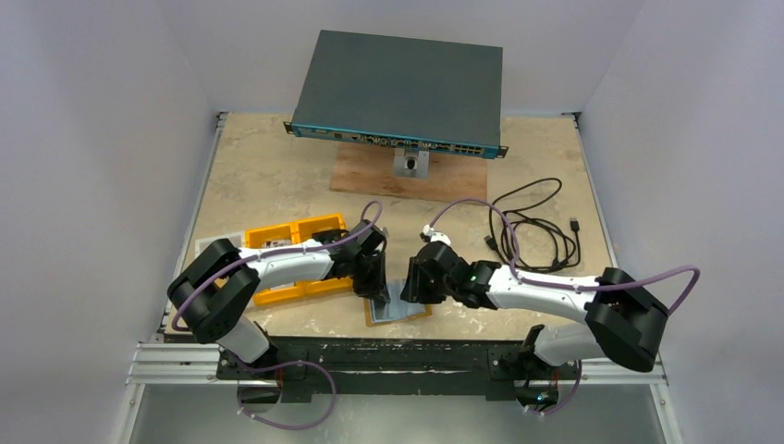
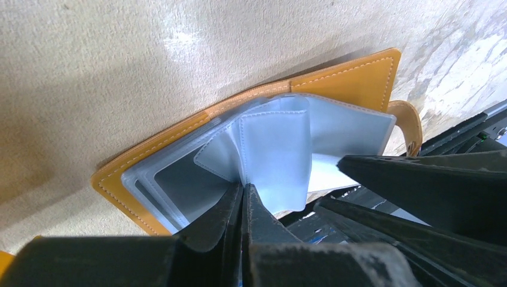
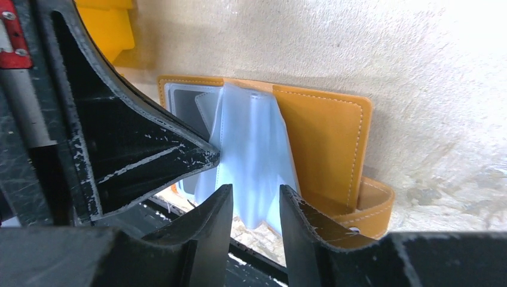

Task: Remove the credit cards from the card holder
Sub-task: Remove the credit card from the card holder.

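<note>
The card holder (image 1: 399, 312) lies open near the table's front edge, its tan-orange cover (image 2: 353, 75) (image 3: 323, 137) flat on the table. Clear plastic sleeves (image 2: 275, 143) (image 3: 251, 137) fan up from its spine. A grey credit card (image 2: 185, 191) (image 3: 182, 104) shows inside a flat sleeve. My left gripper (image 1: 379, 294) (image 2: 244, 186) is shut on the raised sleeve's edge. My right gripper (image 1: 407, 287) (image 3: 256, 190) stands open, its fingers either side of the same sleeve's lower end without touching it.
A yellow-orange compartment tray (image 1: 296, 236) (image 3: 107, 27) lies under my left arm. A network switch (image 1: 398, 88) rests on a wooden board (image 1: 370, 176) at the back. A black cable (image 1: 532, 231) is coiled at the right. The metal front rail (image 1: 398, 356) runs just below the card holder.
</note>
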Controlling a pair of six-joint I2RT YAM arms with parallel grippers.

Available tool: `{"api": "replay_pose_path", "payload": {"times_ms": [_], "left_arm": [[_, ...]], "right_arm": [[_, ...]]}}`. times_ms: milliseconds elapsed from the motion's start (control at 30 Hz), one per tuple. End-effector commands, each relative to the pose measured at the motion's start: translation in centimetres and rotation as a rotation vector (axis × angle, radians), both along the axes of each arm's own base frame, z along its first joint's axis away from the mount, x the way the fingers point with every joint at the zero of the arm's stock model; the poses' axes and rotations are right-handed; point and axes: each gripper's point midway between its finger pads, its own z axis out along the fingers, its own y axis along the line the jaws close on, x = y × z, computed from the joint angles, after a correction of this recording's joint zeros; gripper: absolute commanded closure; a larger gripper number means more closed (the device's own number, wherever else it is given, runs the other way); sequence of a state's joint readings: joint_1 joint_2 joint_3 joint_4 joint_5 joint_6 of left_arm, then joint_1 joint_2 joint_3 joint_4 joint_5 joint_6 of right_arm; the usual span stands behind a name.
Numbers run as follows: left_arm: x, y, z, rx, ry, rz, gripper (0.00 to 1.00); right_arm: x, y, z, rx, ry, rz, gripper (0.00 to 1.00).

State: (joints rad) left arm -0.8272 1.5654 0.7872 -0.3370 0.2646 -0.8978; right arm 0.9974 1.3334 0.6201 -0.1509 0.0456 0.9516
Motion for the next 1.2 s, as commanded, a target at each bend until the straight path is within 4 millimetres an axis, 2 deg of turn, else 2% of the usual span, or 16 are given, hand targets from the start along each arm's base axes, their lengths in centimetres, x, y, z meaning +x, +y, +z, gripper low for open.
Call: {"api": "replay_pose_path", "payload": {"times_ms": [0, 233, 400, 633, 900, 1167], "left_arm": [[-0.1, 0.2, 0.8, 0.003, -0.026, -0.024, 0.98], [0.1, -1.6, 2.5, -0.094, -0.037, -0.045, 0.81], [0.3, -2.6, 3.2, -0.141, -0.034, -0.049, 0.73], [0.7, -4.2, 4.0, -0.205, -0.026, -0.056, 0.71], [1.2, -5.7, 4.4, -0.243, -0.017, -0.066, 0.69], [1.9, -7.7, 4.8, -0.269, -0.008, -0.091, 0.65]], "right_arm": [[1.0, -0.9, 1.8, -0.04, -0.058, -0.021, 0.65], [1.0, -1.6, 2.2, -0.061, -0.068, -0.031, 0.65], [1.0, -2.0, 2.7, -0.065, -0.078, -0.041, 0.65], [1.3, -2.3, 4.4, -0.039, -0.108, -0.061, 0.65], [1.3, -2.8, 4.9, -0.041, -0.116, -0.079, 0.65], [1.5, -4.5, 6.1, -0.055, -0.145, -0.139, 0.65]]}}
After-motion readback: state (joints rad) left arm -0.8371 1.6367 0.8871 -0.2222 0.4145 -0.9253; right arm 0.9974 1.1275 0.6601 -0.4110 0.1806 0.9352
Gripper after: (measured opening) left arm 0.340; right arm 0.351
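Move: Just right of the left fingertips, the open card holder has its middle about 4 cm to that hand's right, 1 cm back and 2 cm below; its light-blue sleeve page lies bent over the spine under those shut fingers. From the right hand, the holder's middle is some 2 cm left, 1 cm back and 4 cm down, its strap roughly 6 cm right and 2 cm back. The orange tray stands about 18 cm left and 9 cm ahead of the left hand. Opening its shut fingers to about a third, the left hand lets the sleeve page go, lifts, then sweeps about 5 cm right over the card holder, up some 3 cm in all, its tips swinging about 10 degrees rightward. The right hand, already open, draws away about 4 cm right and 3.5 cm up, dipping slightly on the way, its fingers staying open. ##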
